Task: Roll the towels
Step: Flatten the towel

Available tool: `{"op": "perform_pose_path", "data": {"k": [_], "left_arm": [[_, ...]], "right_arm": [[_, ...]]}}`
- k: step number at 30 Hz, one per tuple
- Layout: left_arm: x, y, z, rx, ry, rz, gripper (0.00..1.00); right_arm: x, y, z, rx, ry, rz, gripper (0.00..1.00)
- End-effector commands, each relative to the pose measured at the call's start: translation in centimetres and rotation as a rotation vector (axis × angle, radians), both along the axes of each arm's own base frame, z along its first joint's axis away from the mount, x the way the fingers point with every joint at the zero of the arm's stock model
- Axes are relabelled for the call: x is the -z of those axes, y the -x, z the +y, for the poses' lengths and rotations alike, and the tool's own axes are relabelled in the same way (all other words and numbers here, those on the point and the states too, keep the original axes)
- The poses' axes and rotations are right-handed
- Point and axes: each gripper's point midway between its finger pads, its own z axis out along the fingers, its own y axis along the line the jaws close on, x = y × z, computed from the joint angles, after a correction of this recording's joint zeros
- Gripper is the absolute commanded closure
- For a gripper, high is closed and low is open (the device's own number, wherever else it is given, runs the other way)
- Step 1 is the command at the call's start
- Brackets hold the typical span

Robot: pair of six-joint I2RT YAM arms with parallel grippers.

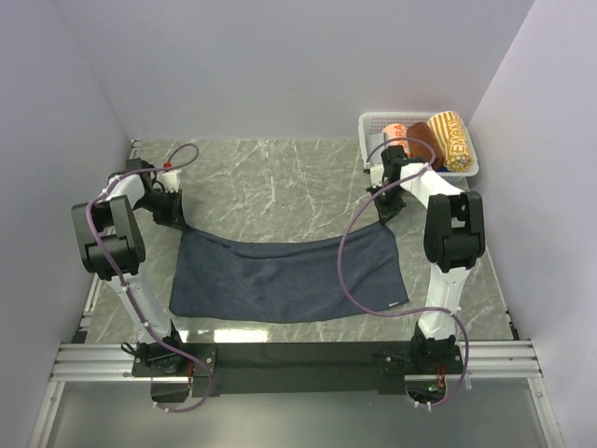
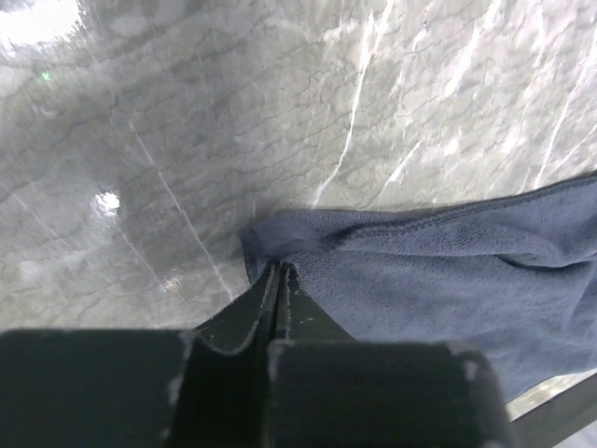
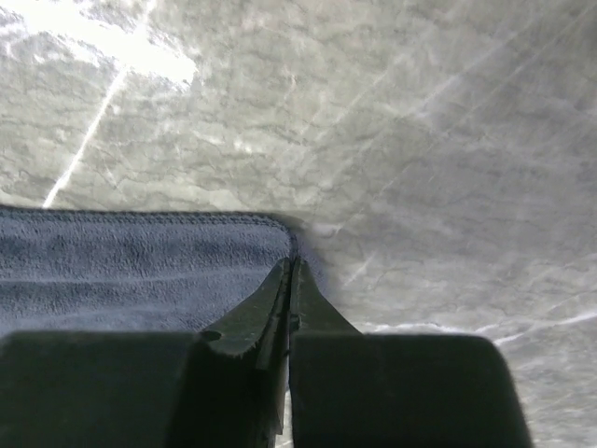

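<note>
A dark navy towel (image 1: pixel 284 278) lies spread on the marble table, its far edge sagging between the two arms. A small white tag (image 1: pixel 395 304) shows at its near right corner. My left gripper (image 1: pixel 181 222) is shut on the towel's far left corner (image 2: pixel 270 245). My right gripper (image 1: pixel 384 222) is shut on the far right corner (image 3: pixel 280 233). In both wrist views the jaws are pressed together with navy cloth pinched at the tips. The towel's near edge rests on the table.
A white lattice basket (image 1: pixel 371 121) stands at the back right corner and holds rolled towels, one yellow patterned (image 1: pixel 452 140) and one orange and brown (image 1: pixel 410 140). Grey walls close in the left, back and right. A black rail runs along the near edge.
</note>
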Motion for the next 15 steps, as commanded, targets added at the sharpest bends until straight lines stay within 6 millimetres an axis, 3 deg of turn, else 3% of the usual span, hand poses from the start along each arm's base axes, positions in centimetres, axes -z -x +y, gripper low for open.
{"op": "perform_pose_path", "data": {"k": [1,5,9,11,12,15], "left_arm": [[-3.3,-1.5,0.6,-0.032,0.025,-0.092,0.99],[-5.1,-2.6,2.0,-0.097,0.062,-0.152,0.99],[-5.2,-3.3,2.0,-0.113,0.111,-0.155,0.99],[-5.4,-3.5,1.6,-0.069,0.121,-0.172,0.82],[-5.4,-3.4,1.5,-0.054,0.121,-0.174,0.63],[-5.1,-3.3,1.6,0.013,0.075,-0.192,0.49]], "right_arm": [[-2.3,0.5,-1.5,0.033,0.0,-0.038,1.0],[-4.9,0.2,-3.7,0.096,-0.019,-0.125,1.0],[-4.8,0.2,-5.1,0.131,-0.029,-0.126,1.0],[-4.5,0.3,-4.8,0.131,-0.046,-0.106,1.0],[-4.4,0.3,-4.6,0.132,-0.054,-0.102,1.0],[-4.2,0.3,-4.4,0.137,-0.068,-0.094,1.0]]}}
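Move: Both hands have shut on the towel's far corners just above the table: the far-left corner sits in the left fingers, the far-right corner in the right. The towel's middle lies about 16 cm back and 31 cm right of the left hand, 2 cm lower, and 16 cm back and 27 cm left of the right hand. The basket stands roughly 22 cm ahead of the right hand and 9 cm to its right. The right hand pulls its corner some 5 cm right and up; the left rises forward-left and lets go. ##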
